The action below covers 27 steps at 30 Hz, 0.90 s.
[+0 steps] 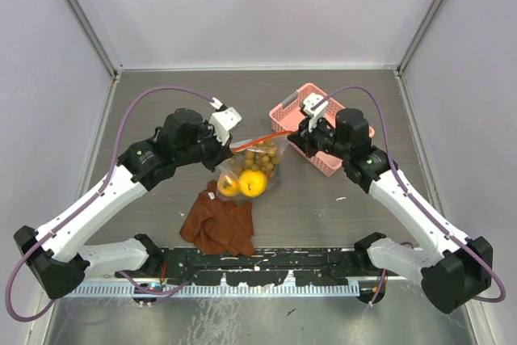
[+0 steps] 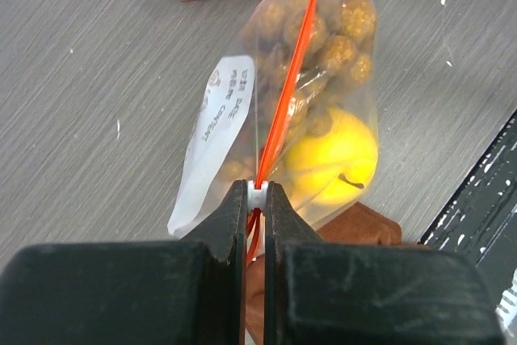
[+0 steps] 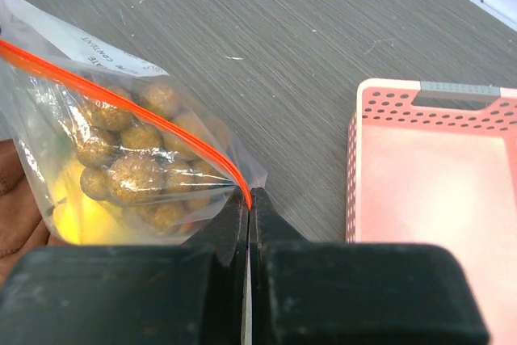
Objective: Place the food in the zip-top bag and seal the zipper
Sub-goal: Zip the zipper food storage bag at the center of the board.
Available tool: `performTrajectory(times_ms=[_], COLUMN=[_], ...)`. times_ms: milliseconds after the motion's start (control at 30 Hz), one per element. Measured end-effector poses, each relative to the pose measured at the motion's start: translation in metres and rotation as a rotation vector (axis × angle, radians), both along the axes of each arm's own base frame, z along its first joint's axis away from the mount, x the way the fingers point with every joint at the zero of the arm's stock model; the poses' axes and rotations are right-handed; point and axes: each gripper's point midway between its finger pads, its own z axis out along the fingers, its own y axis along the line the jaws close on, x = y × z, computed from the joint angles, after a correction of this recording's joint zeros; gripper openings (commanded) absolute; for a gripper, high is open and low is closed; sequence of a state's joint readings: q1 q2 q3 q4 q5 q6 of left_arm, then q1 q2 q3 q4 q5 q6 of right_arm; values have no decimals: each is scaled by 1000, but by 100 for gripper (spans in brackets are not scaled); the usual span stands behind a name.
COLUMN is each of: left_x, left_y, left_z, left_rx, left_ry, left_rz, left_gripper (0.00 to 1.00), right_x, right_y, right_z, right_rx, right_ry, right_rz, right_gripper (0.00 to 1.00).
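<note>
The zip-top bag [image 1: 252,169] hangs between my two grippers over the table. Inside it are brownish-green grapes [image 1: 260,159], a yellow round fruit [image 1: 253,183] and an orange fruit [image 1: 229,186]. The orange-red zipper [image 1: 262,140] runs taut along the top edge. My left gripper [image 2: 257,195] is shut on the small white slider at the zipper's [image 2: 287,103] left end. My right gripper [image 3: 249,195] is shut on the bag's right corner, where the zipper [image 3: 121,94] ends. The grapes [image 3: 133,175] press against the clear plastic.
A pink lattice basket [image 1: 300,111] stands just behind the right gripper, and its inside [image 3: 428,175] holds nothing. A rust-brown cloth [image 1: 218,228] lies crumpled on the table under the bag's lower left. The black rail with the arm bases [image 1: 258,264] lines the near edge.
</note>
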<state>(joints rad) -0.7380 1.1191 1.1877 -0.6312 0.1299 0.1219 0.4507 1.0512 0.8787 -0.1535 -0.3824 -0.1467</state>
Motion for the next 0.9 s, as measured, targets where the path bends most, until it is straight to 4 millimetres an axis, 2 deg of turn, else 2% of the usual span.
performTrajectory(times_ms=[467,767,900], left_x=[14,23,29], left_y=[25,48,53], left_z=[-9,-16,-21], left_rx=[54,92,94], left_ry=[-7,14,36], left_rz=[147,252,287], left_gripper=[0,0,0], right_x=[13,33,38], right_y=[-19,-33,-30], right_z=[-8,-27,-32], right_rx=[20,35,54], right_ry=[43,101,117], right_rz=[-103,-181,-170], right_gripper=[1,1,1])
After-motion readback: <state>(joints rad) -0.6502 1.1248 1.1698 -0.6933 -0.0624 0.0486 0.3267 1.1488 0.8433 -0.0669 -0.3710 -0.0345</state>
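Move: The left fingers already pinch the white slider; the zipper's left end bunches about 4 cm to the left of them, 3 cm back and 3 cm lower. The yellow fruit in the bag sits roughly 8 cm right, 4 cm back and 9 cm below, and the brown cloth some 15 cm back, 4 cm left and 14 cm down. From the right fingers, which pinch the zipper's right end, the slider is about 20 cm left, 5 cm back and level; the pink basket is 11 cm ahead, 9 cm right and 12 cm down. The left hand keeps its pinch on the white slider and draws it about 5 cm to the left, also working forward and sinking slightly, along the orange zipper towards its left end while turning some 15 degrees counter-clockwise. Against it the right hand, still pinching the zipper's right end, goes about 4 cm forward, with nearly as much right and down towards the pink basket, turning some 10 degrees clockwise and tipping its fingers down a little, so the hands part and the zipper line lengthens between them. ##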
